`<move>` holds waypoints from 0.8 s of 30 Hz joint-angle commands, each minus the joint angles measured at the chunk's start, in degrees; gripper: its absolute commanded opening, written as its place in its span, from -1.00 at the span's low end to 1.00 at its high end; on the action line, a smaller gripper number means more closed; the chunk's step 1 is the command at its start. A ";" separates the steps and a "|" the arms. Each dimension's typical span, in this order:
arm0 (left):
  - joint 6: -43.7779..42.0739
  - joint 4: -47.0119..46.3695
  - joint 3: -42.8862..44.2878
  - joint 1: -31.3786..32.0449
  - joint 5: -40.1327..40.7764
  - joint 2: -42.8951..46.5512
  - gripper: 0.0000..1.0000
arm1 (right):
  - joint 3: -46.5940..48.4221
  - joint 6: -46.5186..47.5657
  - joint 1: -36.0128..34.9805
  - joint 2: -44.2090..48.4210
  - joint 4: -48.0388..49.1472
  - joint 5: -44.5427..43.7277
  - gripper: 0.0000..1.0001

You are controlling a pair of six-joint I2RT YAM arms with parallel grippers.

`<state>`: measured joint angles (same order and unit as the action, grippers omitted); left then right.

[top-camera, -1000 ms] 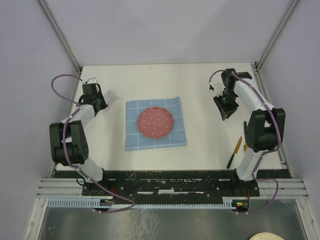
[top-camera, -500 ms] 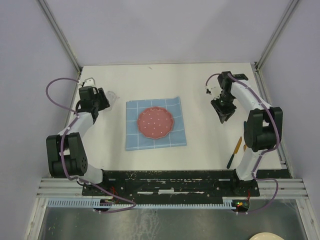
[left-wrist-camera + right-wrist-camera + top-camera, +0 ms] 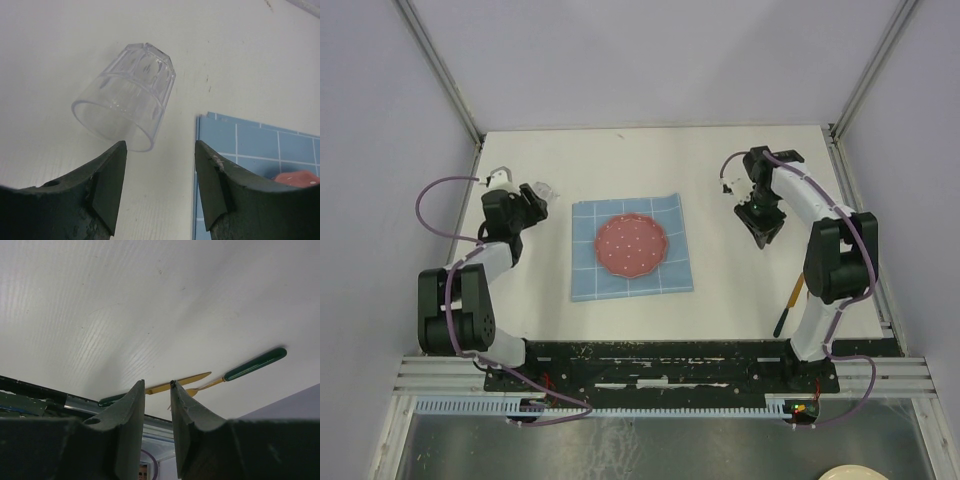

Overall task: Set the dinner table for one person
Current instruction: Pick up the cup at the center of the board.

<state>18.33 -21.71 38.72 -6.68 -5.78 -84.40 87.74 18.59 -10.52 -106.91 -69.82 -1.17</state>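
A clear glass (image 3: 125, 97) rests on the white dinner table (image 3: 720, 160) left of the blue placemat (image 3: 630, 245); it seems to lie on its side, mouth toward my fingers. My left gripper (image 3: 160, 185) stands open just short of the glass, with nothing between the jaws; in the top view the left gripper (image 3: 525, 207) and glass (image 3: 543, 191) sit side by side. A pink plate (image 3: 632, 245) lies on the placemat. My right gripper (image 3: 760, 215) hovers right of the mat, its jaws a narrow gap apart and empty. Knife (image 3: 177, 382) and fork (image 3: 250, 365) lie beyond it.
The knife (image 3: 788, 305) and fork (image 3: 809, 295) have green handles and lie by the right arm's base near the front edge. Grey walls close in the table on three sides. The placemat's edge (image 3: 260, 150) is just right of my left fingers.
My left gripper has opened. The right gripper has barely moved.
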 commanded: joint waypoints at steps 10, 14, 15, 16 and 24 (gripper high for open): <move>4.57 -11.50 6.08 -0.35 -1.00 -13.12 0.15 | -4.44 1.60 -0.37 6.13 1.74 -3.23 -0.31; 4.20 -10.49 7.62 -0.35 0.77 -12.91 -0.93 | -6.06 1.70 -0.38 7.38 2.45 -4.28 -0.31; 3.91 -10.08 7.78 -0.35 1.02 -12.26 -0.94 | -6.33 1.66 -0.33 7.76 2.54 -4.50 -0.31; 3.40 -9.52 7.94 -0.35 1.34 -11.61 -0.94 | -6.44 1.68 -0.28 7.97 2.62 -4.47 -0.31; -2.47 6.24 15.97 -0.15 -0.12 -7.93 -0.95 | -3.82 0.77 -0.28 5.48 1.95 -2.67 -0.32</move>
<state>20.82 -21.89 47.35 -6.79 -4.89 -96.12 81.52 19.59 -10.76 -101.54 -67.96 -4.60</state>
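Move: The clear cup lies on its side roughly 6 cm ahead of the left hand, 2 cm to its left and 6 cm lower, its mouth turned back towards that hand. The red plate, on the blue placemat, is centred about 21 cm to the left hand's right and 11 cm back, some 9 cm below. From the right hand the cup is about 13 cm ahead, 53 cm to the left and 5 cm down. The left fingers close on the right side of the cup's rim and pinch the thin wall, after the hand has dipped about 4 cm while reaching some 3 cm forward. It edges a little farther forward as the fingers shut, then rises about 2 cm, still pinching. The empty right hand drifts about 2 cm back and slightly right. ##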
